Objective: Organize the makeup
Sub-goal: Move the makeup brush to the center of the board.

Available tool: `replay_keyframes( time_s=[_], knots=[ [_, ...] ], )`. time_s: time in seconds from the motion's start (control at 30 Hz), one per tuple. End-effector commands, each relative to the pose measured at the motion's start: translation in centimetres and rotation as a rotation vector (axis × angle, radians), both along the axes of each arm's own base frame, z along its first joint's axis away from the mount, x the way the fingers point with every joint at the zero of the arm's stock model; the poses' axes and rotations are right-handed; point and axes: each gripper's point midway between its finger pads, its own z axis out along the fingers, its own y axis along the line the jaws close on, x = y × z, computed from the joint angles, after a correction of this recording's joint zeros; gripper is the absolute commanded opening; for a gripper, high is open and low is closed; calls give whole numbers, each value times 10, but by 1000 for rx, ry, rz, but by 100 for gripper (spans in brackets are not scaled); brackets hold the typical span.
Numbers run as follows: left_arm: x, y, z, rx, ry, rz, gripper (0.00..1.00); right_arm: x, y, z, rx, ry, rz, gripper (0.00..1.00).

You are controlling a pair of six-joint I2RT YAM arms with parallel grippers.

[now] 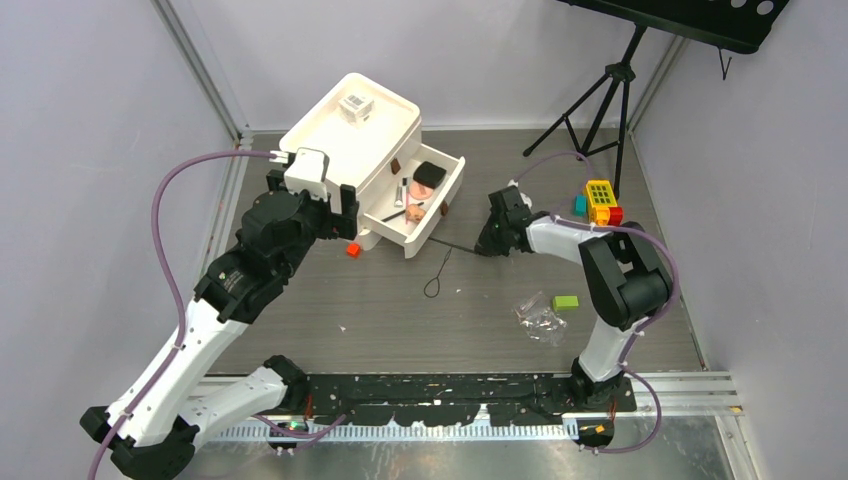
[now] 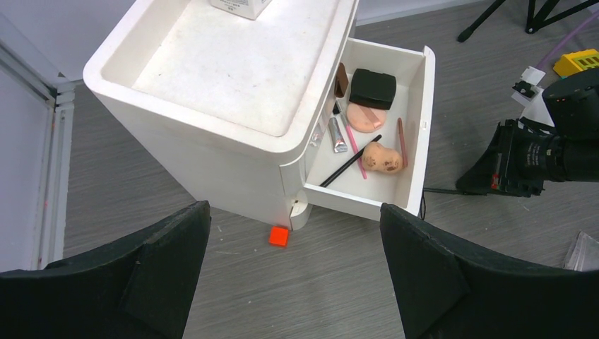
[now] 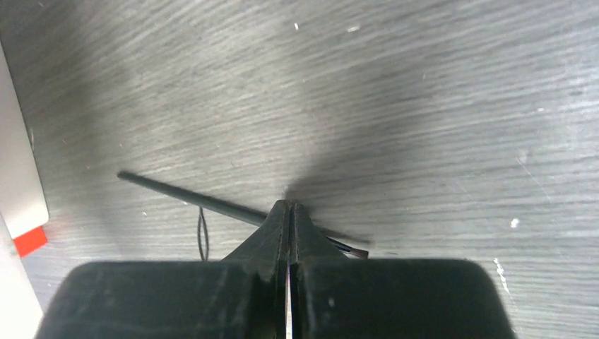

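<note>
A white organizer (image 1: 330,130) stands at the back with its drawer (image 2: 367,203) pulled open. In the drawer lie a black compact (image 2: 373,88), a pink puff (image 2: 366,117), a peach sponge (image 2: 382,157), a small tube (image 2: 337,134), a black pencil (image 2: 351,161) and a red pencil (image 2: 401,141). A clear barcoded box (image 1: 356,105) sits on the organizer's top. My left gripper (image 2: 295,275) hangs open over the floor in front of the organizer, holding nothing. My right gripper (image 3: 289,206) is shut, tips down over a thin black pencil (image 3: 191,196) that lies flat on the table.
A small red cube (image 2: 279,236) lies by the organizer's front corner. A black loop (image 1: 435,280) lies near the thin pencil. Toy blocks (image 1: 600,200), a green block (image 1: 566,301) and a clear wrapper (image 1: 540,318) sit to the right. A tripod (image 1: 600,100) stands at the back right.
</note>
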Motion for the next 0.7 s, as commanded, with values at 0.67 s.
replay_keyframes(
  time_s=[0.67],
  knots=[
    [-1, 4, 7, 0, -25, 5, 92, -33, 8, -5, 8, -73, 178, 28]
  ],
)
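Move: The right fingers are already shut on the makeup brush near its right-hand end; its middle lies about 4 cm left, 1 cm farther out and 1 cm below them. The wire loop lies some 8 cm left and 4 cm back, the open drawer's middle about 13 cm left, 10 cm ahead and 4 cm higher. From the idle left hand the brush is roughly 10 cm ahead, 20 cm right and 33 cm below. Draw the right gripper back about 3 cm, low over the board, pulling the brush's near end back towards you. Ease it nearly 2 cm left as you go, with a slight counter-clockwise turn of about 10 degrees. As the backward travel runs out, part the fingers about a fifth of their range to let the brush go, staying down beside it. ##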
